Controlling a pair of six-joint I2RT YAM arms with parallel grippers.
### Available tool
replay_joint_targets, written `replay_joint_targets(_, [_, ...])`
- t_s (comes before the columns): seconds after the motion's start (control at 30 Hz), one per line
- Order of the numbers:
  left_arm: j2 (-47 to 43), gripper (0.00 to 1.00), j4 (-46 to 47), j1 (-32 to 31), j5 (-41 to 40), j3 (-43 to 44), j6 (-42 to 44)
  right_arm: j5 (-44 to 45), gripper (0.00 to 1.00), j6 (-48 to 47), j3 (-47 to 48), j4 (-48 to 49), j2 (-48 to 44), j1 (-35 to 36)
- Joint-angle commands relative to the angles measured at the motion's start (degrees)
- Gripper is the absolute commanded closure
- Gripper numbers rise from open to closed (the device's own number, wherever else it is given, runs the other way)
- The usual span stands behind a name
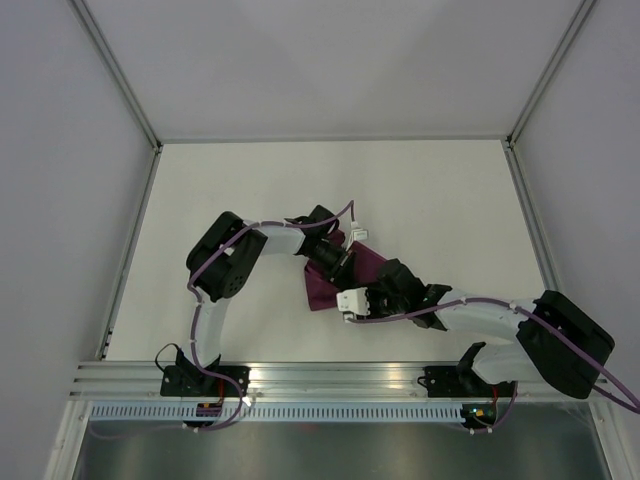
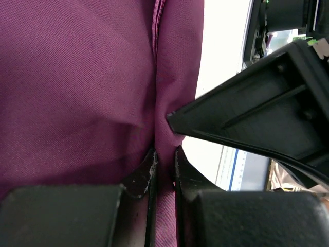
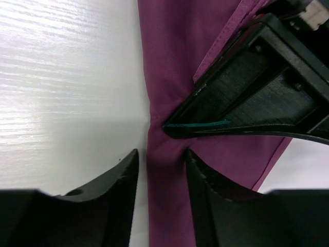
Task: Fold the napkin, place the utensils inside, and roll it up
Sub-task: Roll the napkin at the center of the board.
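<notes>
The magenta napkin (image 1: 322, 288) lies bunched on the white table between both arms. My left gripper (image 1: 350, 265) is shut on a raised fold of the napkin (image 2: 92, 82), with cloth squeezed between its fingertips (image 2: 164, 155). In the right wrist view a narrow ridge of napkin (image 3: 164, 77) runs between the jaws of my right gripper (image 3: 162, 157), which is open. Its right finger (image 3: 205, 185) touches the cloth, and a strip of table shows beside the left finger. My right gripper (image 1: 378, 282) sits close against the left one, fingers nearly crossing. The utensils are hidden from every view.
The white table (image 1: 250, 200) is walled by pale panels with metal rails. An aluminium rail (image 1: 330, 378) runs along the near edge by the arm bases. The right gripper's finger (image 2: 257, 103) crowds the left wrist view.
</notes>
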Motion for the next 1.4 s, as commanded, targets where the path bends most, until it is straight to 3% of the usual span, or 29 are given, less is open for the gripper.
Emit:
replay_joint_targets(0.0, [3.38, 0.97, -4.73, 0.05, -7.52, -1.20, 0.76, 2.71, 0.54, -1.09, 0.06, 0.59, 2.09, 0.26])
replay_joint_targets(0.1, [2.42, 0.94, -4.73, 0.14, -6.47, -1.37, 1.81, 3.24, 0.65, -1.53, 0.58, -0.90, 3.50, 0.26])
replay_joint_targets(0.23, [-1.18, 0.80, -3.51, 0.23, -8.04, -2.33, 2.78, 2.63, 0.84, -1.19, 1.64, -3.88, 5.08, 0.26])
replay_joint_targets(0.53, [-13.31, 0.56, 1.77, 0.93, -15.68, -4.53, 1.64, -5.53, 0.92, -0.74, 9.19, -17.22, 9.74, -2.89])
replay_joint_targets(0.7, [-19.11, 0.56, 6.50, 2.42, -23.41, -7.16, 0.50, -12.83, 0.93, -3.73, 16.75, -26.37, 14.57, -8.08])
replay_joint_targets(0.93, [-36.24, 0.55, 29.88, 4.01, -44.57, -27.87, -7.32, -21.28, 0.93, -9.88, 28.52, -42.71, 24.41, -14.23])
replay_joint_targets(1.07, [-45.38, 0.58, 42.34, 3.66, -50.05, -38.96, -7.50, -22.60, 0.94, -11.82, 33.80, -47.21, 30.82, -15.99])
replay_joint_targets(1.17, [-51.36, 0.59, 51.39, 1.55, -52.16, -46.36, -5.31, -23.48, 0.93, -13.22, 37.75, -50.82, 35.21, -17.05])
replay_joint_targets(1.37, [-51.39, 0.55, 51.53, -10.91, -60.69, -46.64, 5.84, -24.27, 0.93, -13.66, 46.01, -55.21, 42.60, -18.45])
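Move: The napkin's rolled near edge, running left to right, lies between the right hand's part-open fingers, its middle right at that hand's point and level in height. From the left hand, still pinching the roll, that middle is about 3 cm to the right, also at finger height. From the right hand, the roll's left end is some 13 cm left and 2 cm back; the unrolled napkin's middle lies about 7 cm ahead, 1 cm lower. The napkin roll passes from one grip to the other: the right fingers close on it, then roll it forward about 4 cm over the flat part, tipping some 40 degrees so the fingertips swing back towards the base. The left fingers open and let go; that hand draws away forward, left and up, then swings partly back while still rising, its fingers turning to point forward-right. ##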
